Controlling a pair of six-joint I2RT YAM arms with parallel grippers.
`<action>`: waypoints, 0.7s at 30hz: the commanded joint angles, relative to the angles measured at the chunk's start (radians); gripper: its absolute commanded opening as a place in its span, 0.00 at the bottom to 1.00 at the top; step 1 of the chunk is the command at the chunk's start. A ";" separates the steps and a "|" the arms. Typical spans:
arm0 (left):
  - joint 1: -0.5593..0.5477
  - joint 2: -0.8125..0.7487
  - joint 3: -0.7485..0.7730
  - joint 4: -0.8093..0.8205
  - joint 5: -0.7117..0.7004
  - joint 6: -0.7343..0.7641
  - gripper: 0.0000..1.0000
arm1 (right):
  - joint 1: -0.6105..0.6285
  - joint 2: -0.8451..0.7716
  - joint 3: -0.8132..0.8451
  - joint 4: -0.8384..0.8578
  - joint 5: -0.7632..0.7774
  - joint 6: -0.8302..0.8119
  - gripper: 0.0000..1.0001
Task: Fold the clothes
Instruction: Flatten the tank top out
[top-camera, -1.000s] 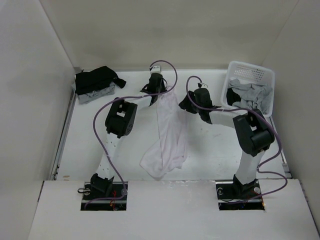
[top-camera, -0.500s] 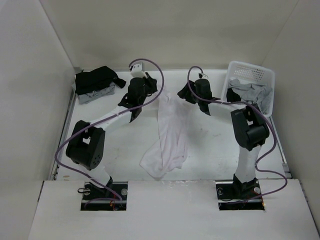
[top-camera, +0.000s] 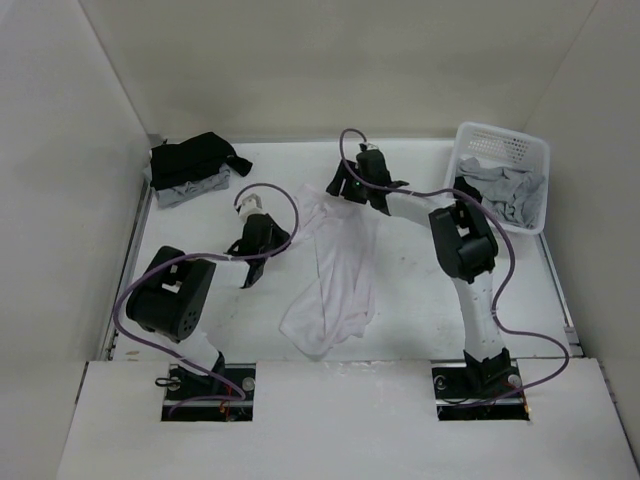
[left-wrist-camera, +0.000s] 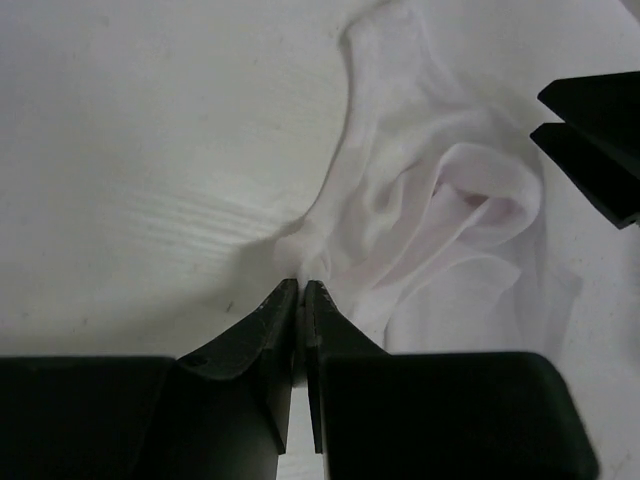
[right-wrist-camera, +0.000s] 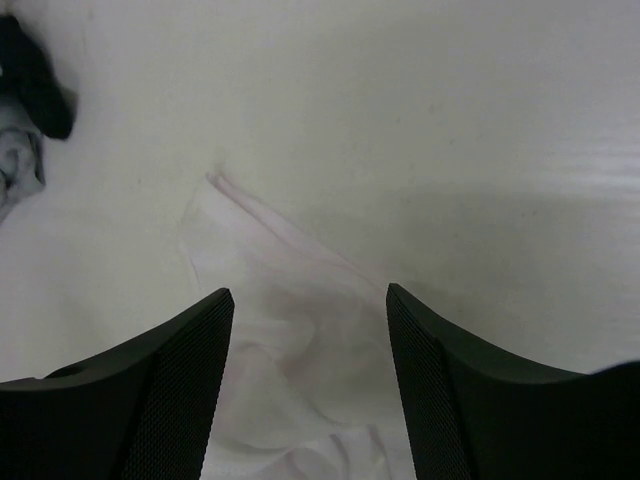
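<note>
The white tank top lies crumpled lengthwise in the middle of the table, its far end bunched. My left gripper is low at its far left edge. In the left wrist view the left gripper is shut on a pinch of the white fabric. My right gripper hovers over the far end of the tank top. In the right wrist view the right gripper stands wide open with nothing between its fingers. One of its fingers shows in the left wrist view.
A white lattice basket at the back right holds grey clothes. A pile of black and grey clothes lies at the back left, also at the right wrist view's top left. Walls close the table's left, back and right.
My left gripper has drawn back toward the near left, pulling the tank top's edge out sideways. My right gripper has slid left over the far end and opened wider.
</note>
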 joint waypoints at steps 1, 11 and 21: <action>-0.040 -0.013 -0.087 0.079 0.025 -0.096 0.06 | 0.043 0.019 0.091 -0.062 -0.021 -0.061 0.69; -0.241 -0.089 -0.283 0.122 0.062 -0.214 0.05 | 0.131 0.050 0.211 -0.287 -0.038 -0.116 0.73; -0.366 -0.296 -0.480 0.229 -0.034 -0.316 0.06 | 0.243 -0.039 0.063 -0.360 0.023 -0.165 0.70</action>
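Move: The left hand, already pinching the tank top's left side edge, is taken towards the near hem, about 27 cm back, 7 cm right and 5 cm below. From that hand the far left corner lies some 13 cm ahead, 4 cm right. For the open right hand that corner is roughly level ahead, 9 cm left and 6 cm below; the tank top's middle lies about 20 cm straight back. Still pinching the side edge, left drags it about 17 cm back, rightward; open right sweeps back-left over the top. ##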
